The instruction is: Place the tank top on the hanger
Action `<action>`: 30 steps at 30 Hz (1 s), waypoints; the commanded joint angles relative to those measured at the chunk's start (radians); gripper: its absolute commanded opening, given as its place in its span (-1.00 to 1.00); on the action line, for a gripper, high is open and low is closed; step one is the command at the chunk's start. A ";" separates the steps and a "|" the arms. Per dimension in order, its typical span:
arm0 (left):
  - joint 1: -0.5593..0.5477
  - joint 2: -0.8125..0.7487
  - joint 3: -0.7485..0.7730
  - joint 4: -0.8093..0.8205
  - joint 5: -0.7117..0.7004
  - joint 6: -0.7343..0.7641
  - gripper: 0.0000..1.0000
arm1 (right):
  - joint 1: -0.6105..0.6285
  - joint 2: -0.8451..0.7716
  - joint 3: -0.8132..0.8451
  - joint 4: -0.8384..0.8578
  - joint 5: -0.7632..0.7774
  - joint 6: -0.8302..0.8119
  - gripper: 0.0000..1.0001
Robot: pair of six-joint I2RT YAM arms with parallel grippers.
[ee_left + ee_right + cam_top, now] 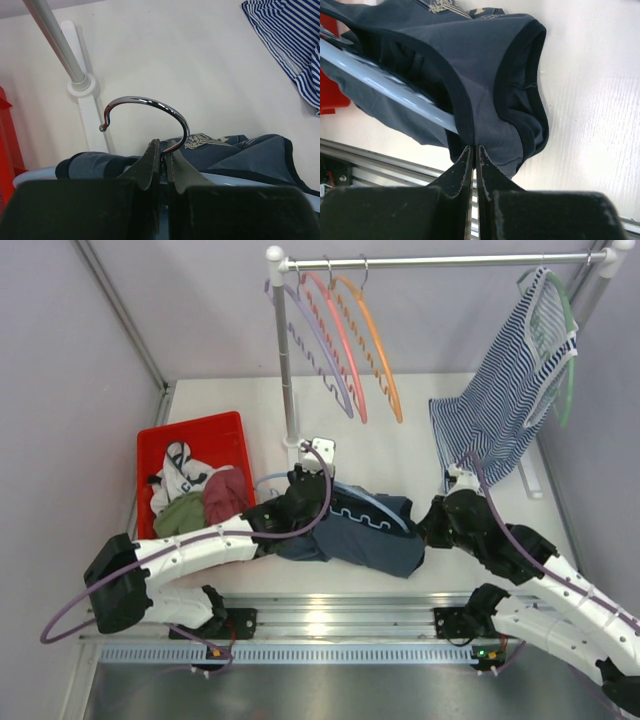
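The dark slate-blue tank top [365, 540] hangs above the table between my arms, with the light-blue hanger [383, 508] partly inside it. My left gripper [303, 487] is shut on the hanger's metal hook [150, 103] at its neck, fingertips [154, 150] pinching the wire. The tank top [250, 152] lies just beyond, over the hanger's arm [260, 181]. My right gripper [432, 525] is shut on the tank top's navy armhole trim [465, 107] at the garment's right end. The hanger arm [395, 90] runs under the tank top's fabric [485, 55] in the right wrist view.
A red bin [190, 428] of clothes stands at the left. The rack pole [283, 360] rises behind the left gripper, carrying purple [320, 365], pink [340, 345] and orange [378, 350] hangers. A striped top [505, 400] hangs on a green hanger [568, 350] at the right.
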 commanded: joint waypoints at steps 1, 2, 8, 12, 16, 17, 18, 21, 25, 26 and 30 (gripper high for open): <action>0.007 -0.006 0.084 0.013 -0.018 0.003 -1.00 | -0.010 0.014 0.001 0.033 0.002 -0.035 -1.00; 0.007 -0.005 0.091 0.002 -0.017 0.003 -1.00 | -0.010 0.008 -0.017 0.039 0.000 -0.029 -1.00; 0.010 0.023 0.166 -0.086 0.023 -0.026 -1.00 | -0.010 0.004 -0.094 0.064 0.014 -0.018 -1.00; 0.012 0.055 0.206 -0.160 0.013 -0.047 -1.00 | -0.010 0.023 -0.059 0.049 0.036 -0.039 -1.00; 0.026 0.072 0.214 -0.188 -0.015 -0.072 -1.00 | -0.010 0.024 -0.039 0.052 0.025 -0.053 -1.00; 0.032 0.072 0.214 -0.189 -0.001 -0.081 -1.00 | -0.010 0.024 -0.037 0.052 0.025 -0.055 -1.00; 0.044 0.064 0.214 -0.194 0.012 -0.102 -1.00 | -0.010 0.031 -0.043 0.052 0.025 -0.056 -1.00; 0.047 0.047 0.213 -0.174 0.048 -0.113 -1.00 | -0.010 0.041 -0.082 0.059 0.020 -0.053 -1.00; 0.049 0.027 0.229 -0.180 0.068 -0.128 -1.00 | -0.011 0.049 -0.135 0.105 0.019 -0.036 -1.00; 0.049 0.015 0.231 -0.179 0.071 -0.133 -1.00 | -0.011 0.050 -0.143 0.113 0.011 -0.033 -1.00; 0.050 -0.003 0.228 -0.163 0.074 -0.162 -1.00 | -0.010 0.055 -0.180 0.142 -0.003 -0.022 -1.00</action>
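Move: The right hand already pinches the tank top's dark strap edge; the hanger's right end lies about 3 cm to its left, 1 cm ahead and 1 cm lower. The tank top's middle is some 14 cm left, 3 cm ahead and 7 cm below it. From the left hand, gripping the hanger at its hook, that end lies about 18 cm right, 10 cm back and 6 cm below; the rack foot stands some 10 cm ahead, 6 cm left and 18 cm below. Keeping its pinch on the strap edge, the right hand draws the cloth down beside the hanger's right end, about 6 cm in two pulls with a short pause between, tilting slightly. The left hand keeps hold of the hanger by the hook's base, bobs up some 2 cm and sinks back, then rises slightly, tipping its fingers down about 5 degrees. ##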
